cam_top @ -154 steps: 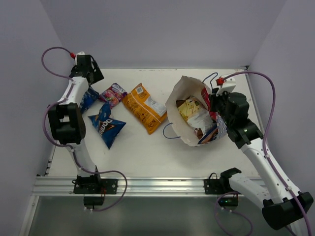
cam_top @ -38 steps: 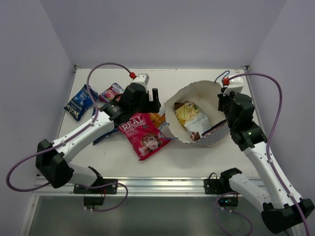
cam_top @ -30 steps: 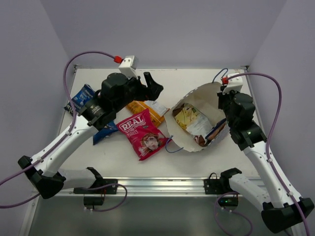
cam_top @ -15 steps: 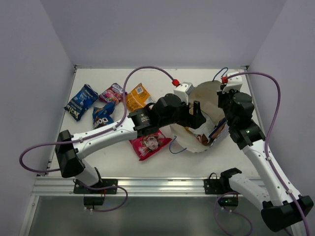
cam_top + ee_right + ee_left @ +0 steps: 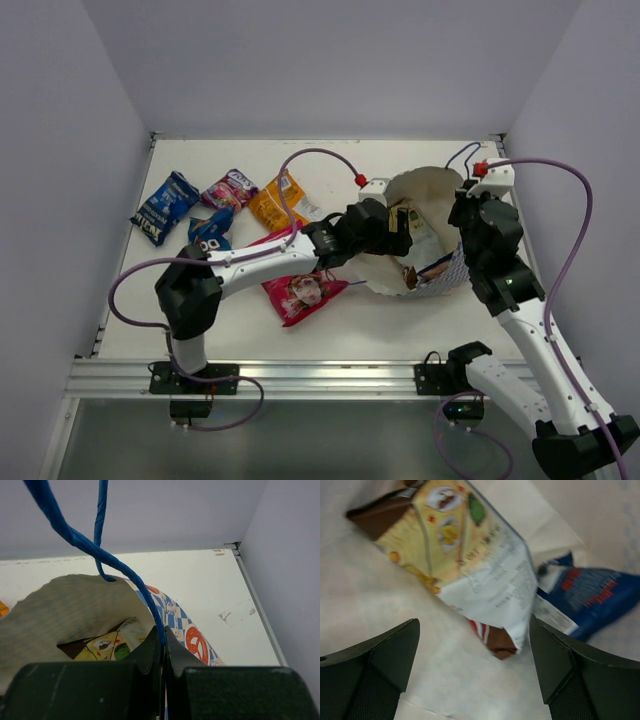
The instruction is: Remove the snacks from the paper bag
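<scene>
The paper bag [image 5: 432, 190] lies on its side at the right, mouth facing left. My left gripper [image 5: 400, 228] is open and empty inside the mouth. In the left wrist view its fingers [image 5: 390, 657] flank the bag's inner wall, just short of a yellow-white packet with brown [image 5: 465, 560] and a dark blue packet [image 5: 592, 597]. My right gripper [image 5: 164, 641] is shut on the bag's blue cord handle [image 5: 75, 537] at the rim, holding the bag open [image 5: 465, 212]. On the table lie the red "REAL" packet [image 5: 302, 290], orange [image 5: 278, 197], purple-pink [image 5: 228, 188] and two dark blue packets [image 5: 163, 207].
The second dark blue packet [image 5: 208, 232] lies beside my left arm's forearm [image 5: 260, 265], which crosses over the red packet. Grey walls enclose the table on three sides. An aluminium rail [image 5: 300, 378] runs along the near edge.
My left gripper has left the red packet on the table and swung right, and now reaches deeper into the bag's mouth. My right gripper has kept hold of the handle.
</scene>
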Controlling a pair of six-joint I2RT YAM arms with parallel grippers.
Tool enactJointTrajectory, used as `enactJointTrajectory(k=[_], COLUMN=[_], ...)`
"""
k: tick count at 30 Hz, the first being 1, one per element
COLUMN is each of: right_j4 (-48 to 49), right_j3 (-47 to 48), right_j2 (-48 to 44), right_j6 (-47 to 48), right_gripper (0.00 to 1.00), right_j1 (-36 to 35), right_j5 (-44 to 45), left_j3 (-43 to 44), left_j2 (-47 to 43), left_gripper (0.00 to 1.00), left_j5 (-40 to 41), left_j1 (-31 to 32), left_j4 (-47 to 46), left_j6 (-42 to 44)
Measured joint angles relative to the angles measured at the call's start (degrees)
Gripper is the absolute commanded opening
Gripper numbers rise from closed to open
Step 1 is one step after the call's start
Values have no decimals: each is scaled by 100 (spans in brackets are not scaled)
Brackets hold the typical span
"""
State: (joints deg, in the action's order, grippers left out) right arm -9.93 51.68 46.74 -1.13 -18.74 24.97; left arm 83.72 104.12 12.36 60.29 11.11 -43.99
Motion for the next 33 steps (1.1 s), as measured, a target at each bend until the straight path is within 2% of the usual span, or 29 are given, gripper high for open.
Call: enactJointTrajectory(k=[4,15,18,21,24,25,27,28,30,31,33], right_j4=[9,17,26,63,59,61,59,55,55,57,61], right_j3=[-129,-219,-258,-271,-291,-297,-304,-310,-319,-323,-326], right_j2=[-61,-11,24,68,101,114,140,153,170,173,173], right_j6=[-273,-640,-662,-682,-710,-719,-726,-726,-726,-723,-723], right_gripper=[0,0,0,0,0,0,0,0,0,0,0], right_j1=[2,0,2,2,2,2,2,2,2,2,2], right_j5=[-17,-258,-365,-459,-553,-581,-654,-664,-671,-671,-675], left_j3=[133,1506,1554,1624,1770,1832,1906,1906,1906,1902,1864], left_j2=[280,1635,1860,2096,2308,2365,2439,2448,2448,2448,2435], left_gripper=[99,99,95,87,70,59,46,32,19,6,0], left_j5=[111,114,118,157,203,221,240,247,271,269,264], left_j1=[-247,-317,-317,-317,-317,-317,-308,-302,-289,-280,-262], left_j4=[-20,-179,-227,-256,-280,-289,-319,-341,-365,-420,-540], left_j6=[-48,-210,-243,-284,-315,-321,-330,-315,-317,-306,-273])
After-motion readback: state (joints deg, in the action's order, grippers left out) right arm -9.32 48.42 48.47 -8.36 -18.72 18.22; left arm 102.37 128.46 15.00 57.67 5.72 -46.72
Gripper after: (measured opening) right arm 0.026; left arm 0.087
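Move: The yellow snack pack stands inside the paper bag, about 9 cm ahead of the open left gripper, 8 cm to its right and 9 cm below. A dark blue pack lies roughly 6 cm nearer the base than the yellow pack and 5 cm to its right. Outside the bag, the red pack lies level with the left gripper, some 22 cm to its left. From the right gripper, the yellow pack is about 6 cm ahead, 5 cm left and 23 cm below. Bring the left gripper forward about 8 cm into the bag, then bear right and sink some 7 cm to the yellow pack, fingers wide until there; shut them nearly fully to pinch a fold of its face. Meanwhile keep the right gripper closed on the blue handle, easing it down and left about 3 cm each, with a slight roll. ##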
